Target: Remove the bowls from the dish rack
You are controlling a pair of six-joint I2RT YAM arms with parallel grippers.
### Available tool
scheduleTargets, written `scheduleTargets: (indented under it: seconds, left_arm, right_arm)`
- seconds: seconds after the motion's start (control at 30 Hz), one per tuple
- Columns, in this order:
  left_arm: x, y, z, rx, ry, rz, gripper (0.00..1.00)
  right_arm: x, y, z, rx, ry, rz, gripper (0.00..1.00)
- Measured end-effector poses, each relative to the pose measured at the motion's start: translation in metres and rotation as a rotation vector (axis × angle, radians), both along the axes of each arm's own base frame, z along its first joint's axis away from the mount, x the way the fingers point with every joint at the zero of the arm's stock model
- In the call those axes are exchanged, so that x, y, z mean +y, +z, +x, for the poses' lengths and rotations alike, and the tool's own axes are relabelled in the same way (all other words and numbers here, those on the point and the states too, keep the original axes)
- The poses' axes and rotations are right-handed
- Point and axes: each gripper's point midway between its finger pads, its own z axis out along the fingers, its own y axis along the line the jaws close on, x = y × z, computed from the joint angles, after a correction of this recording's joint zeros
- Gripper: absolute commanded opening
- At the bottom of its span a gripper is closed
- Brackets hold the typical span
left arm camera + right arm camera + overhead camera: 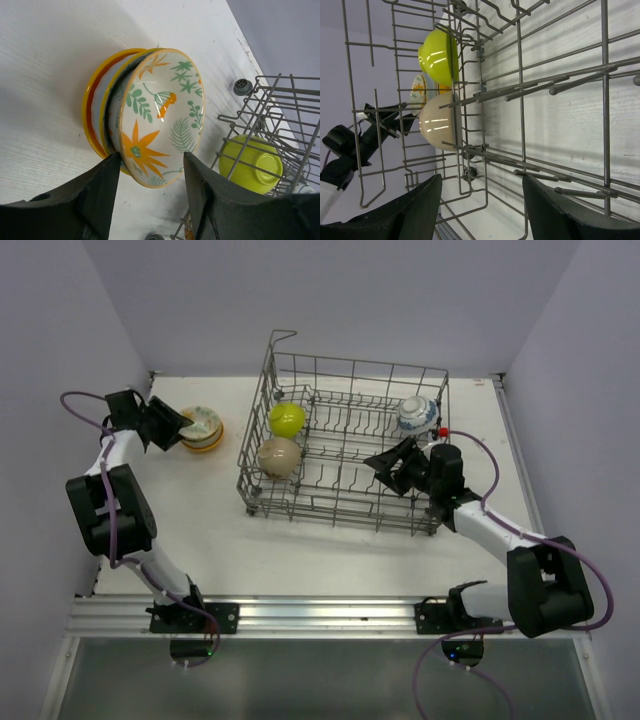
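Note:
Outside the dish rack (340, 502), a stack of bowls rests on the table at the left: a white floral bowl (160, 115) nested on top and an orange-yellow bowl (90, 100) at the bottom. My left gripper (180, 430) (150, 160) is open, its fingers straddling the floral bowl's lower rim with a gap on the right side. Three bowls sit in the rack: lime-yellow (287, 419), beige (279, 456), and white with blue pattern (417, 415). My right gripper (390, 465) (482, 180) is open inside the rack, holding nothing, with the beige bowl (437, 127) ahead of it.
The rack's upright tines (560, 85) and side wires surround my right gripper. A raised wire loop (283, 337) stands at the rack's far left corner. The rack's small wheel (243, 87) rests on the table near the stack. Purple walls close in the table.

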Motion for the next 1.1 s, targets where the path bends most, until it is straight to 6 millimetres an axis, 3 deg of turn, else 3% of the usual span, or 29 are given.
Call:
scheduleTargets:
  seconds: [0.27, 0.47, 0.6, 0.73, 0.83, 0.97, 1.1]
  left_arm:
    - [0.002, 0.037, -0.003, -0.077, -0.007, 0.079, 0.69]
    - [-0.006, 0.079, -0.002, -0.154, -0.026, 0.211, 0.76]
    - [-0.037, 0.107, -0.001, -0.225, -0.097, 0.287, 0.79]
    - [-0.093, 0.134, -0.004, -0.327, -0.228, 0.353, 0.92]
    - [-0.138, 0.151, -0.019, -0.416, -0.325, 0.372, 1.0]
    - [-0.153, 0.165, -0.034, -0.488, -0.358, 0.383, 1.0]
    - [-0.157, 0.161, -0.041, -0.514, -0.369, 0.378, 1.0]
  right_arm:
    - [0.0, 0.001, 0.0, 0.01, 0.0, -0.004, 0.7]
    - [0.0, 0.002, 0.0, 0.024, 0.004, -0.016, 0.7]
    - [0.0, 0.003, 0.001, 0.03, 0.009, -0.032, 0.7]
    - [-0.002, 0.01, 0.003, 0.021, 0.015, -0.065, 0.7]
    - [-0.005, 0.03, 0.01, -0.025, 0.015, -0.094, 0.7]
    - [-0.006, 0.069, 0.021, -0.123, 0.023, -0.129, 0.71]
    - [-0.009, 0.105, 0.032, -0.204, 0.02, -0.184, 0.71]
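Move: The left hand's next bowl seems to be the lime bowl, about 27 cm right, 1 cm ahead and 5 cm lower; the beige bowl lies 10 cm nearer the base than that, and the set-down floral bowl 4 cm right of this hand, level with it, 3 cm below. From the right hand, the blue-white bowl is some 14 cm ahead, 13 cm right, 7 cm lower. Already half open, the left fingers lift off the floral bowl straight up, then swing right while still climbing, some 16 cm each way, drawing back slightly towards the rack's left side as they open fully and the wrist tips up and turns about 20 degrees clockwise. Later the right hand rises about 10 cm and eases 3 cm forward over the rack, its fingers tipping up, opening unchanged. ##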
